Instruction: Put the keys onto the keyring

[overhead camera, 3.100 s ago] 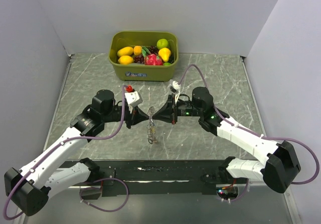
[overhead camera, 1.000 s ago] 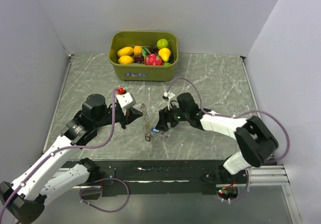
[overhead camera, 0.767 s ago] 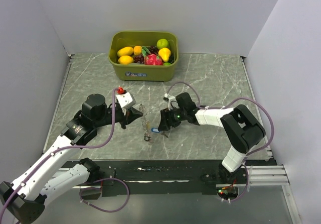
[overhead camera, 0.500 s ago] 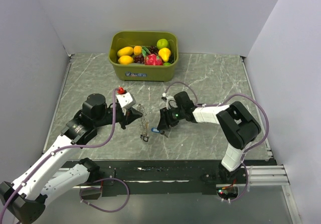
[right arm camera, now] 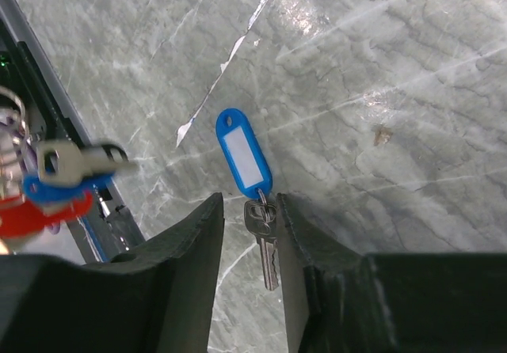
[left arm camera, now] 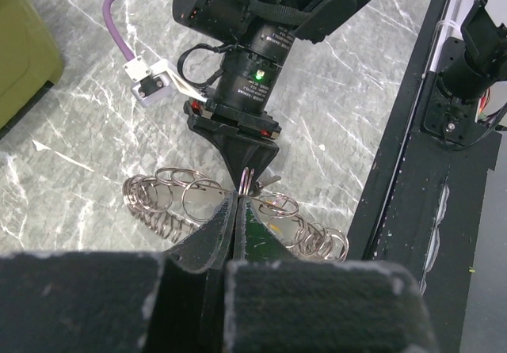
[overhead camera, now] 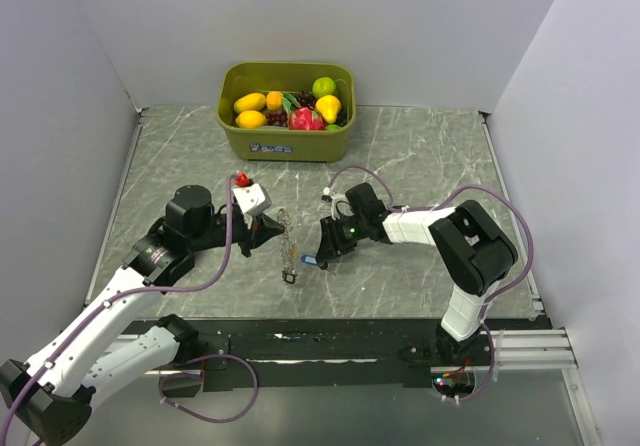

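Observation:
My left gripper (overhead camera: 276,229) (left arm camera: 238,198) is shut on the keyring (overhead camera: 288,253), a floppy chain of silvery rings (left arm camera: 184,199) that hangs from its tips just above the table. A silver key (right arm camera: 266,248) with a blue plastic tag (right arm camera: 244,150) lies flat on the marble. My right gripper (overhead camera: 319,254) (right arm camera: 248,206) is lowered over it, one finger on each side of the key's head, with narrow gaps still showing. Blurred keys with blue and red heads (right arm camera: 49,198) show at the left edge of the right wrist view.
A green bin (overhead camera: 286,142) of toy fruit stands at the back of the table. A dark rail (overhead camera: 330,344) runs along the near edge by the arm bases. Grey walls close in both sides.
My right gripper's jaws have opened over the blue-tagged key and its arm has tucked in closer. The hanging keyring has swung slightly. My left gripper stays shut.

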Robot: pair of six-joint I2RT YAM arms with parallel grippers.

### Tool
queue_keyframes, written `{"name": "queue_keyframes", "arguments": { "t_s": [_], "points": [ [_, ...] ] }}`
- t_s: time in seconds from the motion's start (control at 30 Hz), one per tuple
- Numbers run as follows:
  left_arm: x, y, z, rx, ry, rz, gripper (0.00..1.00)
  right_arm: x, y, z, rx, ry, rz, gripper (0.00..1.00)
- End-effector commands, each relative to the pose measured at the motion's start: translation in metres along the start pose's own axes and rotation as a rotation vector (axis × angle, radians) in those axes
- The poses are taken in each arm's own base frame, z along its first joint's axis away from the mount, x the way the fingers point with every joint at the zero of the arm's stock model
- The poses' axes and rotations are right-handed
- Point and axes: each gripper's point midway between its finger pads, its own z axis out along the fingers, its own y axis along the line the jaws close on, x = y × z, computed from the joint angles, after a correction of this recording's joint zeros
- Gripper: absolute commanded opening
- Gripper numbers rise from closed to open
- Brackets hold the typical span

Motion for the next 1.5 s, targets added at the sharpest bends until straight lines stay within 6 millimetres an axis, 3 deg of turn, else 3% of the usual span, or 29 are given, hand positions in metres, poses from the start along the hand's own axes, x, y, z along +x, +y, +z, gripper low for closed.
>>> {"name": "queue_keyframes", "arguments": {
  "t_s": [0.0, 0.37, 0.5, 0.83, 1.0, 1.23, 1.47],
  "points": [
    [-0.027, 0.000, -0.002, 0.013, -0.078, 0.063, 0.01, -0.006, 0.006, -0.003, -0.017, -0.008, -0.009, 0.36],
    [-0.028, 0.001, -0.003, 0.005, -0.087, 0.061, 0.01, 0.002, 0.005, -0.001, -0.018, 0.012, 0.008, 0.26],
    [-0.027, 0.002, -0.003, 0.004, -0.083, 0.060, 0.01, 0.002, 0.006, 0.000, -0.020, 0.003, 0.007, 0.00],
    [-0.023, 0.003, 0.000, 0.005, -0.074, 0.053, 0.01, -0.017, 0.020, -0.020, -0.004, -0.056, -0.059, 0.00],
    [-0.021, 0.003, 0.001, 0.009, -0.066, 0.051, 0.01, -0.036, 0.039, -0.042, -0.005, -0.126, -0.129, 0.00],
    [-0.020, 0.002, 0.001, 0.015, -0.065, 0.056, 0.01, -0.063, 0.077, -0.089, -0.007, -0.256, -0.271, 0.00],
    [-0.020, 0.000, 0.001, 0.028, -0.070, 0.058, 0.01, -0.072, 0.113, -0.133, -0.035, -0.368, -0.450, 0.00]
  ]
}}
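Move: Right between the right hand's fingertips and about 1 cm below them lies the blue-tagged key, its tag reaching some 3 cm to the left. The keyring, held in the left gripper, is roughly 22 cm above the right hand, 7 cm to its left and 5 cm back; the hanging keys sit about 10 cm back, 7 cm left and 18 cm up. From the left hand, the blue-tagged key is some 5 cm ahead, 6 cm right and 23 cm down. Closing from less than half open to shut, the right fingers pinch the small metal ring between blue tag and key, the hand staying almost in place down at the table. Once shut, the hand lifts nearly straight up about 14 cm, nearing the keyring's height, and rolls some 20 degrees, forward side rising. The left hand holds the keyring still. ##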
